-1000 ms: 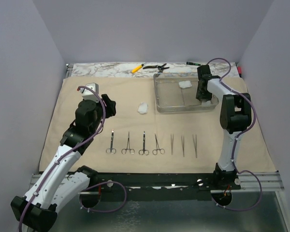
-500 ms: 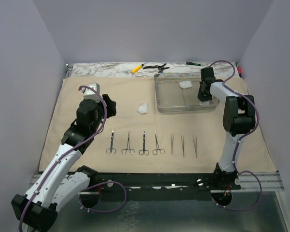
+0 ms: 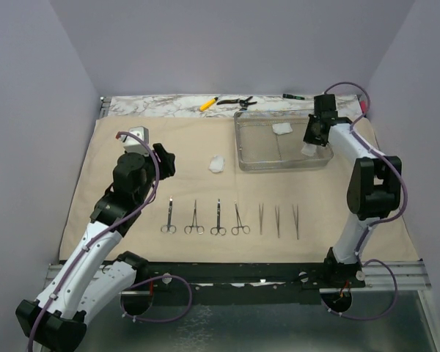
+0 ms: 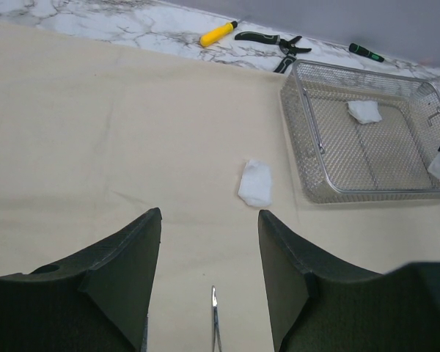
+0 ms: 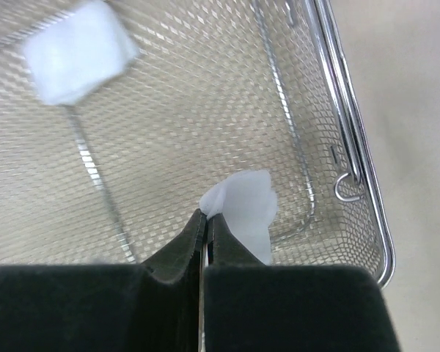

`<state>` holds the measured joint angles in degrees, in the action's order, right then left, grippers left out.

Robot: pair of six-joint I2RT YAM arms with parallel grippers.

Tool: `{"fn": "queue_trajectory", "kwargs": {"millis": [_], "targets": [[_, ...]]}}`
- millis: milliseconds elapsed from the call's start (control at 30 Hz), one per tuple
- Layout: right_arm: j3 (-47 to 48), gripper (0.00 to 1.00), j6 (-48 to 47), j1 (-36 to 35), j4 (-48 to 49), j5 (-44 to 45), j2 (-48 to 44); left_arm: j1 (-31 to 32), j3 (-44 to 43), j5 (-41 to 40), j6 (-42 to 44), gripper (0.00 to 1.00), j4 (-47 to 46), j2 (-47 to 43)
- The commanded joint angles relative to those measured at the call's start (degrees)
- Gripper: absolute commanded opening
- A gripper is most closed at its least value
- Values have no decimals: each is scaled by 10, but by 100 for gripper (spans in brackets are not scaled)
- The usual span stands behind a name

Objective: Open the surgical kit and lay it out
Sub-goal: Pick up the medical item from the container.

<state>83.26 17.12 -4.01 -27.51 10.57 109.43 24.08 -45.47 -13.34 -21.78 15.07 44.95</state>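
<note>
The beige cloth wrap [image 3: 183,139] lies spread flat. On it stands the tray [image 3: 238,143], a wire-mesh basket in the wrist views [image 5: 352,147]. My right gripper [image 3: 310,143] [image 5: 205,216] is shut on a white gauze ball [image 5: 246,209], held over the tray's right end. A second gauze ball [image 3: 281,128] [image 5: 77,51] lies inside the tray. A third [image 3: 216,163] [image 4: 255,182] rests on the cloth left of it. Several clamps [image 3: 193,218] and three tweezers [image 3: 277,220] lie in a row near the front. My left gripper [image 3: 165,158] [image 4: 209,220] hovers open and empty above the leftmost clamp's tip [image 4: 215,315].
Behind the cloth runs a marble strip [image 3: 154,105]. On it lie a yellow pen [image 3: 208,103], black-handled pliers [image 3: 236,101] and a green-handled tool [image 3: 293,96]. Purple walls close in the left, right and back sides.
My right gripper has shut on the gauze ball at the tray's right end and risen a little with it. The left arm has barely moved.
</note>
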Motion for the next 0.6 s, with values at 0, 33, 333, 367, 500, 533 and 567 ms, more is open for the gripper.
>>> {"fn": "queue_trajectory", "kwargs": {"millis": [0, 33, 333, 367, 500, 533, 567], "targets": [[-20, 1, 21, 3, 37, -85, -80, -2, 11, -8, 4, 57, -10, -11], [-23, 1, 31, 2, 44, -98, -89, -2, 11, -7, 4, 57, -10, -12], [-19, 1, 104, -99, 114, -164, -136, -2, 13, -5, 3, 57, -9, -29], [-17, 1, 116, -120, 125, -163, -136, -2, 11, -4, 2, 57, -9, -33], [-13, 1, 172, -197, 179, -159, -120, -2, 8, -2, -5, 57, 1, -56], [-10, 1, 182, -215, 190, -155, -112, -3, 8, -4, -6, 57, 3, -61], [-3, 1, 191, -233, 195, -144, -96, -2, 7, -6, -6, 57, 5, -67]]}}
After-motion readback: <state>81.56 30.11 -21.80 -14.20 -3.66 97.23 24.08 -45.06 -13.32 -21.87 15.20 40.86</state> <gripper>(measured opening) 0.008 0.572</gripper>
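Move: The right hand already holds a white medical item over the container's near right part. The white packet laid on the cloth, beside which it seems bound, is about 31 cm left, 5 cm back and 7 cm below. The container's middle lies some 8 cm left, 3 cm ahead and 5 cm down; the white pad still inside, 8 cm left, 10 cm ahead and 6 cm down. From the left hand the laid packet is roughly 12 cm ahead, 11 right, 24 below. Keeping the item pinched, the right hand rises about 10 cm, then sweeps 20 cm left over the container. ##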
